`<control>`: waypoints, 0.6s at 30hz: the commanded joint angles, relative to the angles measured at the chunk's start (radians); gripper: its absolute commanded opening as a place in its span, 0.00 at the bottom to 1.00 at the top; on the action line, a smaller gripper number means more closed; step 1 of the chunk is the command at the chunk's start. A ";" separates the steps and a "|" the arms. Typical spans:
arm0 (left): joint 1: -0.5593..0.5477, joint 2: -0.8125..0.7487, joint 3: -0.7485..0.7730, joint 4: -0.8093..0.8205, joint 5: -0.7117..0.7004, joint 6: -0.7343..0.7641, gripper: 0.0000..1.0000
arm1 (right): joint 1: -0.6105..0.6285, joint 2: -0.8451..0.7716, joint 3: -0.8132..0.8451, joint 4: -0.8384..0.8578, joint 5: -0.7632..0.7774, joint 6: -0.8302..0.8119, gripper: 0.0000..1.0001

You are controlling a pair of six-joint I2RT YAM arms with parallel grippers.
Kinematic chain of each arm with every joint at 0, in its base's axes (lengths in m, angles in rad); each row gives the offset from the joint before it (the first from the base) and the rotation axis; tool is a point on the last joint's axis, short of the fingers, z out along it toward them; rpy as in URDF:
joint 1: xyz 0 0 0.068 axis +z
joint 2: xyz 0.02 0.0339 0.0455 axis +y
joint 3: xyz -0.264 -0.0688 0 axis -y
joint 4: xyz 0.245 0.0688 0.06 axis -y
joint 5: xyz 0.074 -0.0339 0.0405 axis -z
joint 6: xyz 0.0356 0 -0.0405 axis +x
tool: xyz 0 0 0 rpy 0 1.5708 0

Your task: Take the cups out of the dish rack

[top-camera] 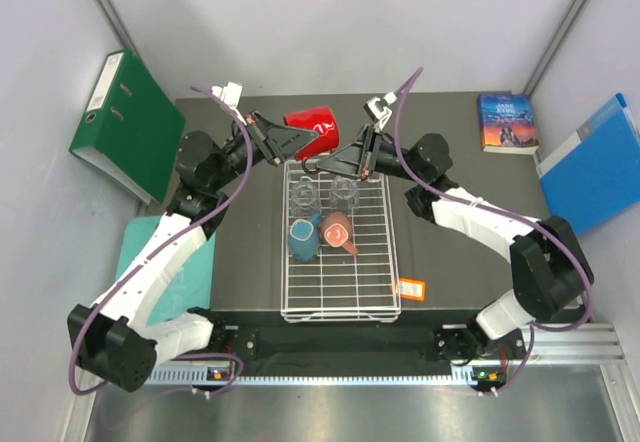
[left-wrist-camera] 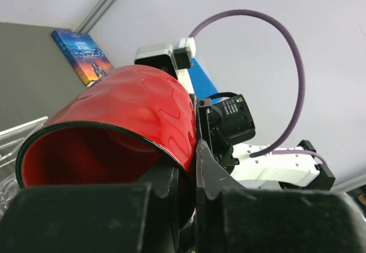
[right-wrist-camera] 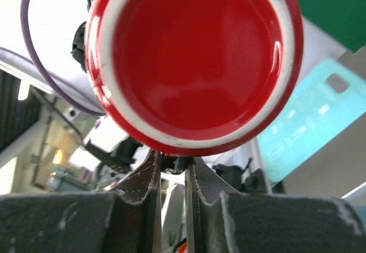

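Note:
The red mug (top-camera: pixel 310 120) hangs on its side above the back edge of the white wire dish rack (top-camera: pixel 385 252). My left gripper (top-camera: pixel 303 143) is shut on the mug's rim wall (left-wrist-camera: pixel 131 110), one finger inside and one outside (left-wrist-camera: pixel 186 167). My right gripper (top-camera: pixel 338 154) faces the mug's base (right-wrist-camera: pixel 194 52), and its jaws (right-wrist-camera: pixel 171 164) are pinched close on a small dark part under the mug, seemingly the handle. In the rack stand two clear tumblers (top-camera: pixel 302 195) (top-camera: pixel 344 192), a light-blue mug (top-camera: pixel 303 239) and a salmon-pink mug (top-camera: pixel 337 229).
An orange tag (top-camera: pixel 411 288) sits at the rack's near right corner. A green binder (top-camera: pixel 128 127) leans at back left, a book (top-camera: pixel 507 122) and a blue folder (top-camera: pixel 598 162) lie at back right. A teal mat (top-camera: pixel 140 247) lies left.

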 commanded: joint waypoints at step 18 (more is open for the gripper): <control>0.041 0.020 0.146 -0.163 -0.123 0.109 0.00 | -0.011 -0.096 0.067 -0.110 -0.033 -0.219 1.00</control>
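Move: The red mug hangs between my hands, rim in my left fingers, handle in my right; its middle is about 3 cm ahead and 3 cm right of my left hand, and some 5 cm ahead and 1 cm left of my right hand, level with both. Roughly 28 cm below my left hand, the left glass is 6 cm ahead and 4 cm left, the pink mug 2 cm back and 4 cm right. I let go of the mug's handle by opening my right fingers wide, keeping that hand almost in place. My left fingers keep their pinch on the rim, and once the right ones are opening, my left hand carries the mug about 2.5 cm down and 2 cm forward, tipping slightly down. ##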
